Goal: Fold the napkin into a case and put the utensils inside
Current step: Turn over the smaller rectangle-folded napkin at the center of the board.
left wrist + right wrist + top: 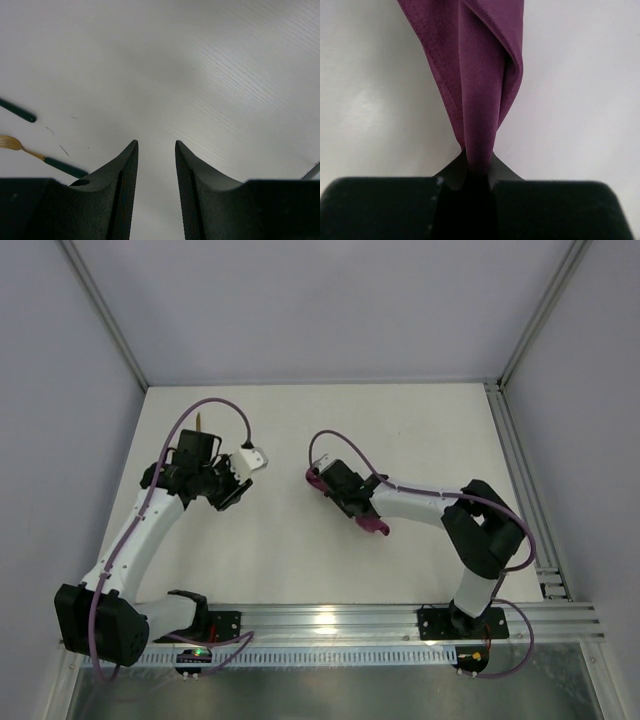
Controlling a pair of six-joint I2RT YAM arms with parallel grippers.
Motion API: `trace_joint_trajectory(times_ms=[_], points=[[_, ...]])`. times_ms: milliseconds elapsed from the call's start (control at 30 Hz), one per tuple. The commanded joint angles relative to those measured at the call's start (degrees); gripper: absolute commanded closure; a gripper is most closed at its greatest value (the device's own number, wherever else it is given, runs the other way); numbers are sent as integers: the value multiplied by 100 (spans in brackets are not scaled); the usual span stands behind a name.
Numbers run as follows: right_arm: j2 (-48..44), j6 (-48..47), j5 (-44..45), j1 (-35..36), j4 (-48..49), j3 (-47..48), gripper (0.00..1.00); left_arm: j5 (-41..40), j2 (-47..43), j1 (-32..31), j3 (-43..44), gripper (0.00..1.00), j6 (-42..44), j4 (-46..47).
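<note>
My right gripper (338,488) is shut on a bunched fold of the magenta-purple napkin (480,75). The cloth runs away from the fingers above the table in the right wrist view. From above, only bits of the napkin (376,525) show around that gripper. My left gripper (156,150) stands open over bare table with nothing between its fingers. A small gold fork (11,143) with a dark handle lies to its left, and a second dark handle (19,112) lies beyond it. From above, a gold tip (200,422) shows just past the left gripper (205,455).
The white table (300,570) is walled at the back and both sides. An aluminium rail (520,470) runs along the right edge. Purple cables loop over both arms.
</note>
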Motion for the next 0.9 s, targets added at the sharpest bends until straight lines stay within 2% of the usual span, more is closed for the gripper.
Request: trace_joint_trajectory(times_ms=[0, 100, 133, 200, 233, 367, 433, 533, 567, 633, 667, 767, 800, 867], points=[[-190, -95, 2223, 203, -113, -98, 96, -66, -115, 88, 167, 63, -158, 199], [249, 62, 2964, 747, -217, 59, 96, -84, -97, 132, 158, 63, -167, 278], [624, 367, 3419, 905, -349, 182, 96, -101, -106, 141, 150, 63, -176, 296], [1091, 869, 3721, 1354, -1057, 707, 96, -110, -115, 167, 141, 62, -176, 313], [1616, 1376, 3861, 1503, -1332, 928, 96, -128, -106, 176, 141, 62, -176, 322], [2769, 2022, 3854, 2294, -2378, 1860, 96, -154, -124, 229, 141, 62, -176, 357], [3009, 2163, 3723, 2418, -2477, 2169, 96, -137, -115, 238, 149, 61, -176, 366], [3063, 2312, 3406, 2542, -2302, 2144, 86, -110, -132, 255, 141, 61, -185, 375], [3045, 2339, 3293, 2551, -2205, 2117, 74, -110, -132, 256, 123, 61, -194, 384], [3001, 2383, 3195, 2594, -2161, 2108, 59, -93, -124, 256, 106, 60, -202, 401], [2992, 2400, 3082, 2612, -2117, 2108, 44, -75, -115, 256, 97, 60, -211, 401], [2922, 2374, 2879, 2761, -2003, 2178, 23, -40, -88, 256, 88, 59, -229, 436], [2870, 2374, 2783, 2814, -1994, 2257, 12, -31, -80, 264, 88, 59, -229, 436], [2808, 2365, 2659, 2998, -1924, 2327, 7, -14, -45, 264, 88, 59, -238, 445]])
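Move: The right hand already pinches the napkin near its middle, 3 cm or so above the board. The napkin's far end lies roughly 6 cm left and 4 cm ahead of that hand, its near end about 6 cm right and 5 cm back. The laying spot is some 5 cm left and 6 cm back, 4 cm below. From the left hand, the napkin's middle lies about 22 cm right, 3 cm ahead and 14 cm below. Swinging about 2.5 cm right at first, the right hand then reverses and carries the pinched napkin back and left, some 6 cm back and 8 cm left, dipping nearly 3 cm to the board. On the way it rolls and tilts over 40 degrees, fingers swinging from steeply down to forward and right; then they open almost fully as the hand rises about 3 cm. ##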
